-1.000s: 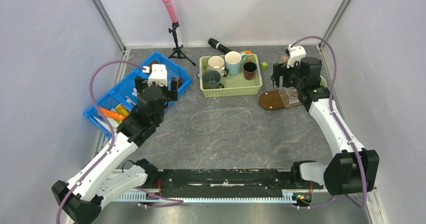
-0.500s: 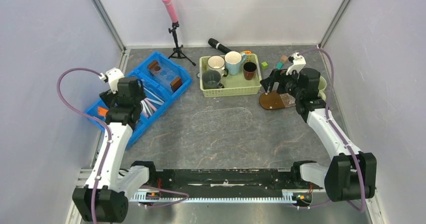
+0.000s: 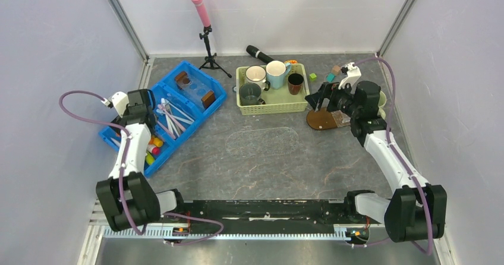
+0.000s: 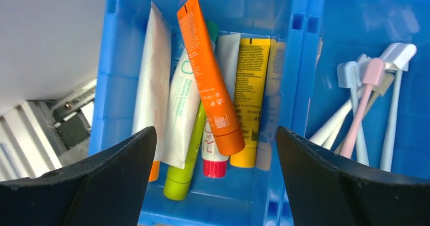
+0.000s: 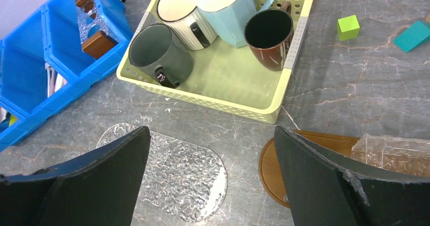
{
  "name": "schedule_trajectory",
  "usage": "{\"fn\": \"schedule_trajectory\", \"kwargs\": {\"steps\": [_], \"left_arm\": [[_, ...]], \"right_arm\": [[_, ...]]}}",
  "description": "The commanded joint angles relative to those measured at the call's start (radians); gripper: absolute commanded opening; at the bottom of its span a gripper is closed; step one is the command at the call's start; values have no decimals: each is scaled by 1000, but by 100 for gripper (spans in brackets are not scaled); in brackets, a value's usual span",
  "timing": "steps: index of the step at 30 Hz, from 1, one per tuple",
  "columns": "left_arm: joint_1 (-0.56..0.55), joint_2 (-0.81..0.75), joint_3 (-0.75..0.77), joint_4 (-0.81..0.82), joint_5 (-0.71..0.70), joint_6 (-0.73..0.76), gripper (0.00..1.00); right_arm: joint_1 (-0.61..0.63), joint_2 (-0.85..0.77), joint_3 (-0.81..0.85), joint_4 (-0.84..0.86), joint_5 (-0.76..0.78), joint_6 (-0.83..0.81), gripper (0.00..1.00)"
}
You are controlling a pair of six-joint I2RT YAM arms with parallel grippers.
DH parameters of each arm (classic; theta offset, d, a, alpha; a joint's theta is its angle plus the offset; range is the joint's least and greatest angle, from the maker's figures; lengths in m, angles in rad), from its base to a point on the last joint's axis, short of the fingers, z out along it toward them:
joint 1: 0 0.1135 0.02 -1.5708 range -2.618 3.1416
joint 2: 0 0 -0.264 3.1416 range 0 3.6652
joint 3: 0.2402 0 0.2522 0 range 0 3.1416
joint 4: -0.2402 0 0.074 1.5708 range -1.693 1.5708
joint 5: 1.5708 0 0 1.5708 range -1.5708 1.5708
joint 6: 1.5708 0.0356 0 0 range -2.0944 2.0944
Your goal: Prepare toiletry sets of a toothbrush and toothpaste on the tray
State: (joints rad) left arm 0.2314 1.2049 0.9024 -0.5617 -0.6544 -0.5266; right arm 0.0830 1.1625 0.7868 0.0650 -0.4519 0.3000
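Several toothpaste tubes lie in one compartment of the blue divided bin (image 4: 300, 74). An orange toothpaste tube (image 4: 208, 79) rests on top of them. My left gripper (image 4: 215, 147) hangs open above their caps, touching none. Pale toothbrushes (image 4: 357, 119) fill the compartment to the right. From above, my left gripper (image 3: 141, 112) is over the bin's (image 3: 215, 103) near left end, beside the toothbrushes (image 3: 172, 115). The dark-brown oval tray (image 3: 321, 121) lies at the right. My right gripper (image 3: 322, 97) hovers open over its left end. In the right wrist view the tray (image 5: 314, 157) shows beside my right gripper (image 5: 213, 140).
A clear plastic box (image 5: 395, 152) sits on the tray's right part. A clear textured oval plate (image 3: 262, 141) lies mid-table. The pale green basket (image 3: 274, 106) holds several mugs. Small blocks (image 3: 312, 76), a black cylinder (image 3: 259, 53) and a pink microphone stand (image 3: 202, 15) are at the back.
My left arm has swung left and toward the near side from over the bin's middle to its near left end. My right gripper has shifted slightly left over the tray's end.
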Motion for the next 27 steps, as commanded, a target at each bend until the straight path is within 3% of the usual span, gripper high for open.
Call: {"fn": "schedule_trajectory", "kwargs": {"steps": [1,10,27], "left_arm": [[65,69,16,87,76,-112,90],[114,174,8,122,138,-152,71],[169,324,4,171,233,-170,60]], "right_arm": [[-2,-46,12,-8,-4,-18,98],[-2,-53,14,-21,-4,-35,98],[-3,-47,15,-31,-6,-56,98]]}}
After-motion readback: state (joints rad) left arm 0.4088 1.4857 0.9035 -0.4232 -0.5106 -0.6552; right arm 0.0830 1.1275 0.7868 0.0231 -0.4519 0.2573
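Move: The orange toothpaste tube lies on top in the tray's tube bin, about 10 cm below my left hand, some 6 cm to its left and 2 cm ahead. The yellow tube is beside it, 3 cm farther out and 1 cm to the right; a white tube stands along the bin wall about 6 cm behind the orange one. The toothbrushes are some 12 cm ahead and 7 cm right of this hand. From my right hand the orange tube is roughly 62 cm left and 10 cm back. I lower my left hand about 8 cm into the tube bin, working some 4 cm to the left as it sinks and a touch forward, so the fingertips come down on either side of the orange tube's body. On the way the fingers close from wide open to roughly two thirds, tip more steeply down and swing about 10 degrees counter-clockwise; they don't grip the tube yet. ##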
